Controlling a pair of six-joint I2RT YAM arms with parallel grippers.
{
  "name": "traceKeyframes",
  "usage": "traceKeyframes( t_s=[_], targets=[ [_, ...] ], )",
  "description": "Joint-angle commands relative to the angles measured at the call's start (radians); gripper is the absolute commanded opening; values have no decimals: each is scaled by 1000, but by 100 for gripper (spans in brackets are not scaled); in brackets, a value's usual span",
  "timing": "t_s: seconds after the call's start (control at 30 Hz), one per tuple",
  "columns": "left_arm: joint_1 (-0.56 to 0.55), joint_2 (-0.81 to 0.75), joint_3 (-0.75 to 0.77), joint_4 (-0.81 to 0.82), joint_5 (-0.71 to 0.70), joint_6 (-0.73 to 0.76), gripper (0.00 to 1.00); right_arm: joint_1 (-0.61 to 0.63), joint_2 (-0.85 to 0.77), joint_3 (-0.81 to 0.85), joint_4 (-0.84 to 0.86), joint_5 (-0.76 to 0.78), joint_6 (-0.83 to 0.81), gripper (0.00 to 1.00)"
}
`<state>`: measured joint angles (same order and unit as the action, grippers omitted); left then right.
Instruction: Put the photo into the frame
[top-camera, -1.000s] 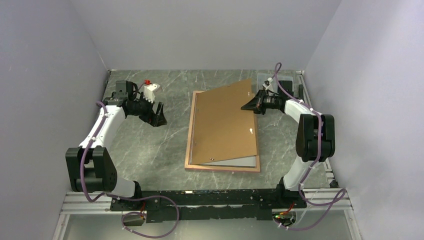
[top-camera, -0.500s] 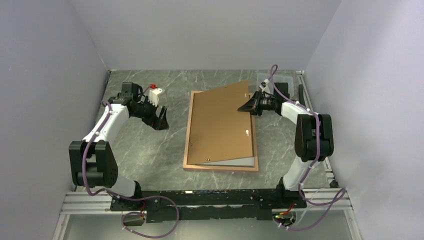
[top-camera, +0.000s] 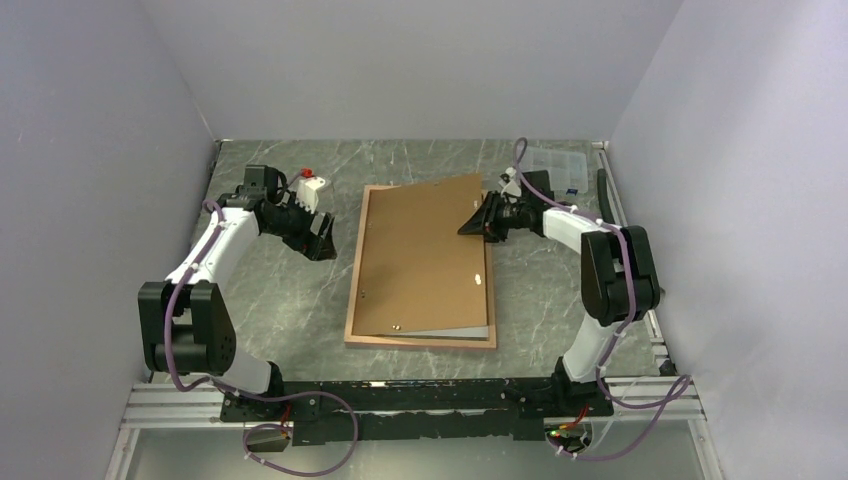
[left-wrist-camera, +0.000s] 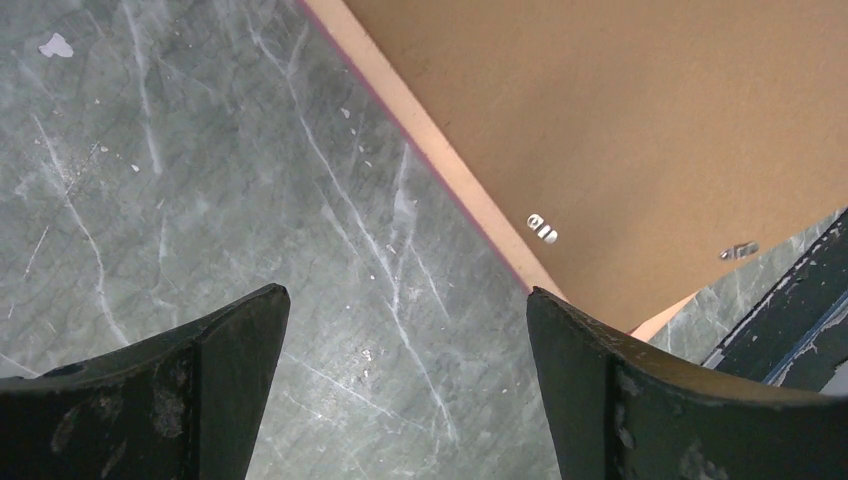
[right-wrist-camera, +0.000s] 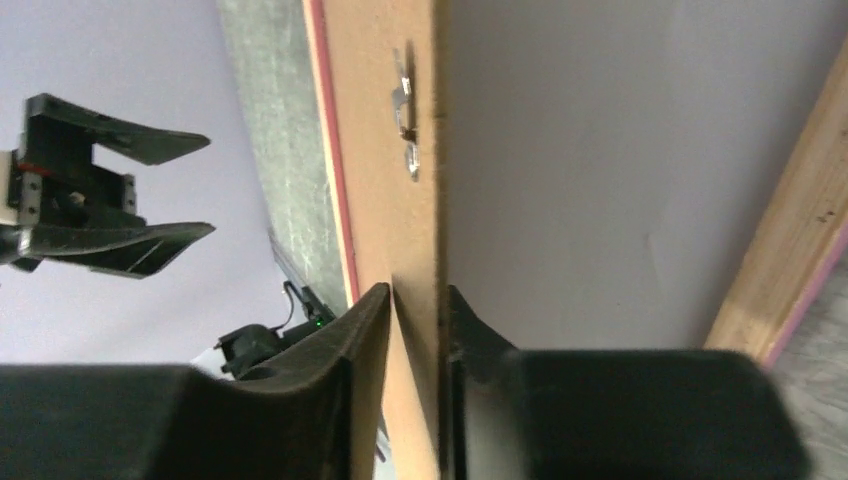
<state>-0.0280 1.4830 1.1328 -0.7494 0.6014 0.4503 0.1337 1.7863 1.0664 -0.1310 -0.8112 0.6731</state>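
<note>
The frame (top-camera: 355, 285) lies flat mid-table with its tan reverse up and a pink outer edge (left-wrist-camera: 430, 130). The plain brown backing board (top-camera: 420, 260) rests on it, slightly skewed, its far right corner lifted. My right gripper (top-camera: 470, 226) is at that corner. In the right wrist view its jaws (right-wrist-camera: 420, 290) stand a little apart around the board's edge (right-wrist-camera: 415, 360), one finger clear of it. Under the board shows the photo's white back (right-wrist-camera: 600, 170), also a pale strip (top-camera: 455, 328) at the near edge. My left gripper (top-camera: 322, 237) hovers wide open left of the frame, holding nothing (left-wrist-camera: 405, 292).
A clear plastic box (top-camera: 555, 165) sits at the back right corner. Small metal tabs (left-wrist-camera: 543, 228) stick out of the board. Grey walls close in the left, back and right. A metal rail (top-camera: 420, 395) runs along the near edge.
The frame and board have slid left, and the board has turned closer in line with the frame. My right gripper moved left with them and its jaws have loosened. The left arm shifted slightly.
</note>
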Motion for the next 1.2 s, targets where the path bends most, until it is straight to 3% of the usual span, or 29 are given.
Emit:
traceKeyframes(
  t_s=[0.0, 0.17, 0.5, 0.6, 0.97, 1.1, 1.17],
  targets=[
    [-4, 2, 20, -12, -21, -4, 94, 49, -11, 7, -20, 114, -16, 34],
    [-4, 17, 32, -54, -41, 15, 94, 70, 13, 44, -95, 195, -27, 59],
    [-3, 15, 16, -46, -53, 10, 94, 182, 60, 221, -418, 571, -73, 74],
    [-4, 17, 13, -45, -60, 7, 94, 197, 64, 241, -453, 628, -74, 98],
    [-4, -1, 30, -64, -74, -7, 94, 256, -23, 360, -592, 853, -112, 100],
    [-1, -1, 64, -80, -96, -33, 94, 348, -172, 369, -538, 1053, -113, 100],
    [6, -7, 88, -82, -99, -43, 94, 365, -253, 318, -445, 1060, -106, 100]
  ],
)
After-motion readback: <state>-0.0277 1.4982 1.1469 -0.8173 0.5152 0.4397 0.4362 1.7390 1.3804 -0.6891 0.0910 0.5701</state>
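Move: The pink-sided wooden frame's middle lies about 6 cm back, 10 cm to the left and 8 cm below the right hand. The brown backing board, its right edge between that hand's fingers, has its middle roughly 4 cm back, 9 cm left and 4 cm lower. The clear box sits some 15 cm ahead and 16 cm right. From the left hand the frame's middle is about 20 cm right, 2 cm back and 10 cm below. Downward, some 5 cm, goes the right hand, first easing slightly left with the raised board edge as the part-open fingers spread fully and release the board. The wrist rolls about 45 degrees, bringing the fingers from leftward to nearly straight down; the hand edges back right, then climbs about 5 cm clear. ##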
